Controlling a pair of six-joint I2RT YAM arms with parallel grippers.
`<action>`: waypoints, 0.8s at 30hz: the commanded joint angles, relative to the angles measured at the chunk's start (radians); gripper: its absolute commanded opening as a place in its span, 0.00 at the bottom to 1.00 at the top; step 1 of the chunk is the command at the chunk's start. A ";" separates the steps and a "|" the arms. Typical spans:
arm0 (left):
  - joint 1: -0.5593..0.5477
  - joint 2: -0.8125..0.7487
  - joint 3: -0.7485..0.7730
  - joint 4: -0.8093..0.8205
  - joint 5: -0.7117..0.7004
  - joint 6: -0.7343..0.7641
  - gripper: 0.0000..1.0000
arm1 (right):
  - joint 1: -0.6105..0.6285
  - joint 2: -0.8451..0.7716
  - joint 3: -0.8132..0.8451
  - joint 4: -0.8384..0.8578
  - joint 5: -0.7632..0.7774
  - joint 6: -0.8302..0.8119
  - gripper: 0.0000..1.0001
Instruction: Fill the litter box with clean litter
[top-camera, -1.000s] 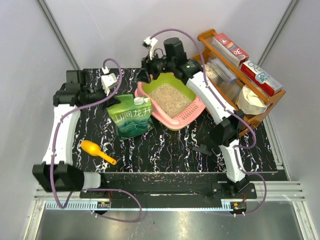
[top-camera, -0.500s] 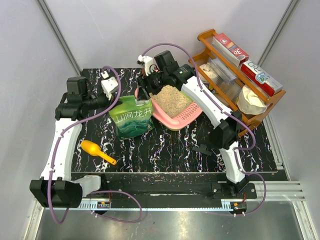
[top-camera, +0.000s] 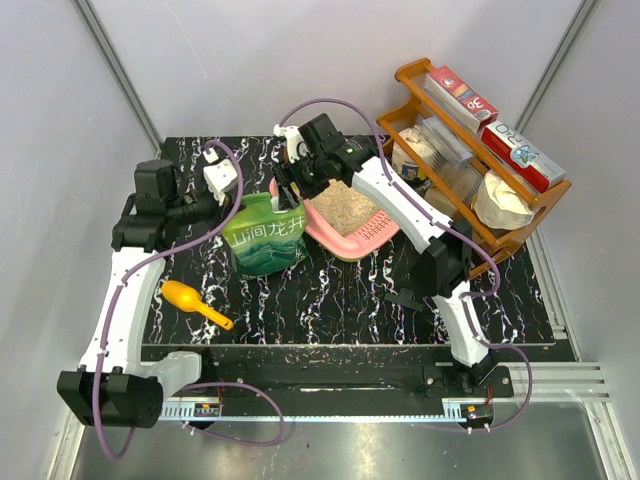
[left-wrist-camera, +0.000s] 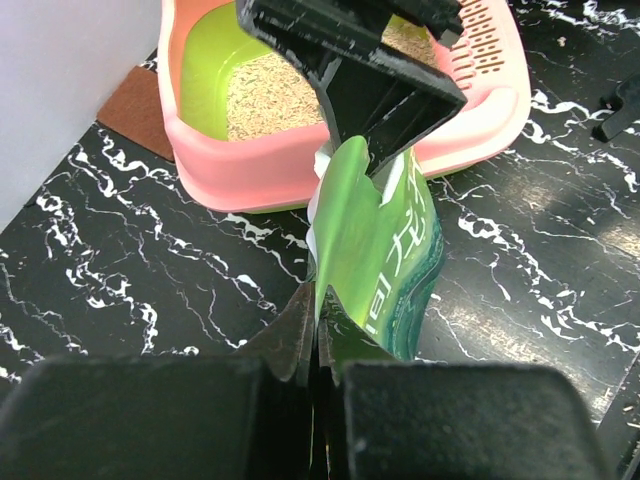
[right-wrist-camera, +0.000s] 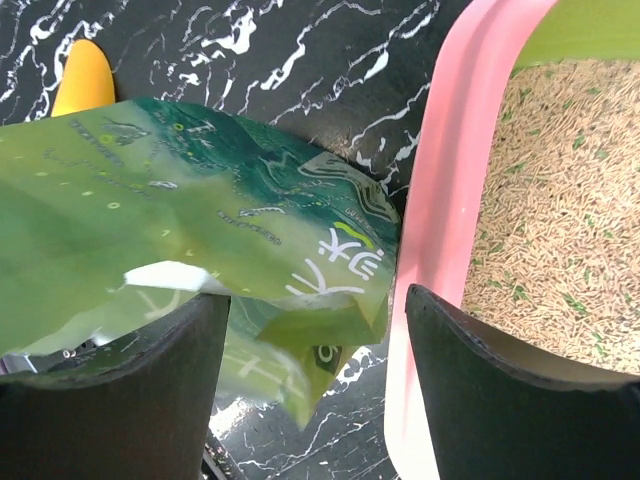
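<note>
The pink litter box with green inner walls holds tan clean litter at the table's back centre. A green bag stands just left of it. My left gripper is shut on the bag's left top edge. My right gripper hangs open over the bag's right top corner, which sits between its fingers, untouched. The pink rim lies beside the right finger, with litter past it.
A yellow-orange scoop lies on the black marbled table at front left, also showing behind the bag as a yellow tip. A brown wooden rack with boxes stands at the back right.
My right arm has come down from above the litter box to the bag's top right corner, and its jaws have spread wider. The left gripper kept its hold and shifted slightly.
</note>
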 joint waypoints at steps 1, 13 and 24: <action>-0.011 -0.082 -0.015 0.210 -0.014 -0.022 0.00 | 0.011 0.073 0.114 -0.093 0.053 0.037 0.77; -0.015 -0.136 -0.078 0.244 -0.103 0.056 0.00 | 0.014 -0.051 0.076 -0.123 0.251 0.007 0.00; -0.015 -0.150 -0.029 0.210 -0.211 0.251 0.00 | 0.063 0.070 0.318 -0.032 0.191 -0.035 0.00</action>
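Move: The bag's right upper edge lies roughly 3 cm below my right hand and 1 cm to its right, neither ahead nor back, between my open fingers. The litter box's middle is about 9 cm ahead of that hand, 13 cm to its right and 15 cm below. My left hand already pinches the bag's left upper edge; from it the right edge is about 13 cm to the right, level ahead and roughly 3 cm lower. I sink my right hand about 3 cm, open fingers straddling the bag's right upper edge, and shut them fully on it. Then I raise it back about 3 cm, drawing slightly left, with a wrist turn of some 10 degrees. My left hand keeps its pinch, rolling about its finger line and easing a little left late on. ##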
